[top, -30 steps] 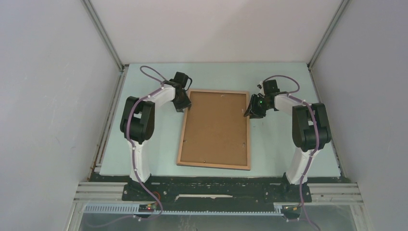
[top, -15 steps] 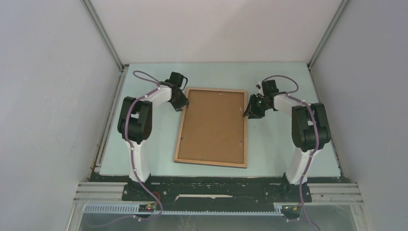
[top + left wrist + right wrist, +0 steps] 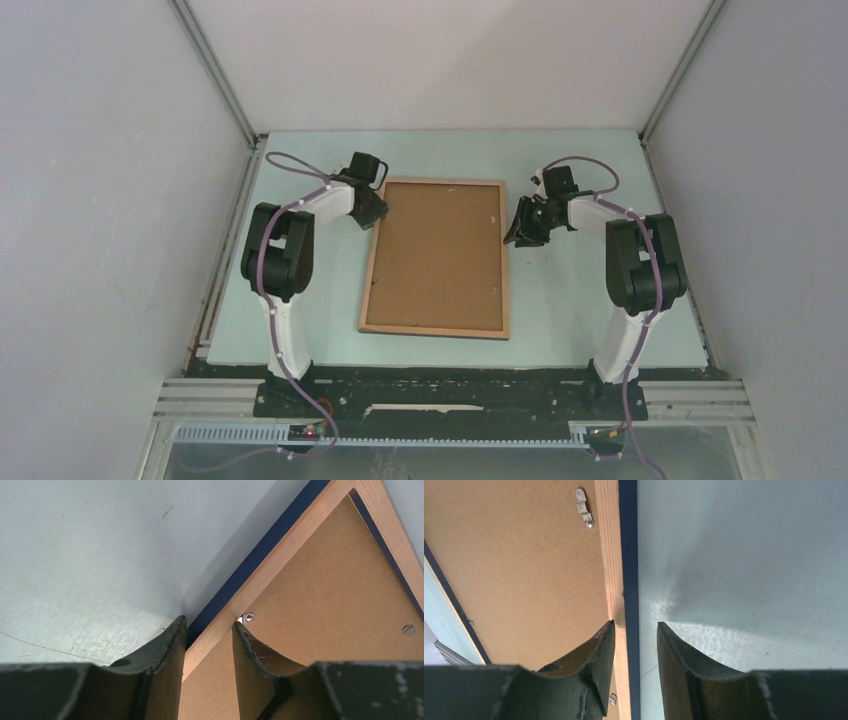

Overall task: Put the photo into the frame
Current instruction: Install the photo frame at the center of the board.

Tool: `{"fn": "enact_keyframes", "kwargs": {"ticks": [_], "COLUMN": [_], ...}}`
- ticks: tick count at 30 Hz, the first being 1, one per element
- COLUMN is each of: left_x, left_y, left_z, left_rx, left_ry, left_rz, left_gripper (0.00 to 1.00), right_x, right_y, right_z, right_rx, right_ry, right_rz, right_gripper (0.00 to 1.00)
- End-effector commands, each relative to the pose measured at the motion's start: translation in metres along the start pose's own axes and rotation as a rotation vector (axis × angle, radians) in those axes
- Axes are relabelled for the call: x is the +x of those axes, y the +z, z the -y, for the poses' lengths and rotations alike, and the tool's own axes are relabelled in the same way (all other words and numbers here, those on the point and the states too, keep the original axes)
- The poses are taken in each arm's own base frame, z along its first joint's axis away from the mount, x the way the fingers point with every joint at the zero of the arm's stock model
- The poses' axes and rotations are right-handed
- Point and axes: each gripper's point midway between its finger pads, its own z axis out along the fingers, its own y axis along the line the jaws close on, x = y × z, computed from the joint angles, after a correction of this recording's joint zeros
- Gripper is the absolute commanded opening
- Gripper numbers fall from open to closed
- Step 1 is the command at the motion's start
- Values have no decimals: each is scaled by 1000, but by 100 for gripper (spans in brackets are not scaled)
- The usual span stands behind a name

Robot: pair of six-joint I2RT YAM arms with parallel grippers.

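The frame (image 3: pixel 434 329) lies flat on the pale green table (image 3: pixel 580 300), wood-brown side up, with a brown backing board (image 3: pixel 435 255) filling it. The photo is hidden. My left gripper (image 3: pixel 375 212) is at the upper part of the left rail. In the left wrist view it (image 3: pixel 209 622) is shut across the wood rail (image 3: pixel 280 560), one finger on the navy outer edge, the other on the board side. My right gripper (image 3: pixel 517 228) is at the upper right rail. It (image 3: pixel 636 624) straddles that rail (image 3: pixel 610 555) open, with a gap to its outer finger.
Small metal turn clips (image 3: pixel 584 509) (image 3: pixel 248 617) sit on the inner edge of the rails. Grey enclosure walls (image 3: pixel 120 200) close in the table on the left, right and back. Both arm bases stand at the near edge.
The frame has slid a little to the left over the table, together with my left gripper. Its right rail has drawn slightly away from the right gripper, which barely moved.
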Motion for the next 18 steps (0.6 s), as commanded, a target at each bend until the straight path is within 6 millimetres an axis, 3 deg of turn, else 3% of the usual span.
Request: {"fn": "enact_keyframes", "kwargs": {"ticks": [1,8,13,18], "left_x": [-16,0,11,50], "left_y": [-3,-40,-67,-66], "left_z": [-18,-8,-20,-31], "left_rx": [-43,130,191,236], "left_ry": [-28,109,187,281], "left_rz": [94,28,-4,-180], "left_gripper": [17,49,70,83], "right_x": [-6,-5,-3,2], "right_y": [-3,-3,-5,-5], "right_z": [-7,-6,-10,-20], "right_rx": [-11,-5,3,-30], "right_ry": [-30,-29,-45,-33], "right_rz": [19,17,19,0], "right_gripper": [44,44,46,47]}}
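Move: Astride the frame's left bar, the left fingers still hold it; the frame's middle lies about 12 cm to the right and 9 cm back, roughly 1 cm lower. The far-left corner is some 7 cm ahead and 1 cm right, and a metal clip sits about 1 cm ahead and 2 cm right. From the right hand, whose open fingers straddle the right bar, the frame's middle is about 13 cm left, 2 cm back and 2 cm lower. Letting go of the left bar, the left hand draws back about 6 cm along it towards the near end, at first nearly level, then rising some 4 cm as its fingers spread wide and the wrist turns about 15 degrees clockwise. The right hand stays almost in place with its fingers still astride the right bar, easing just under a centimetre left near the end. ##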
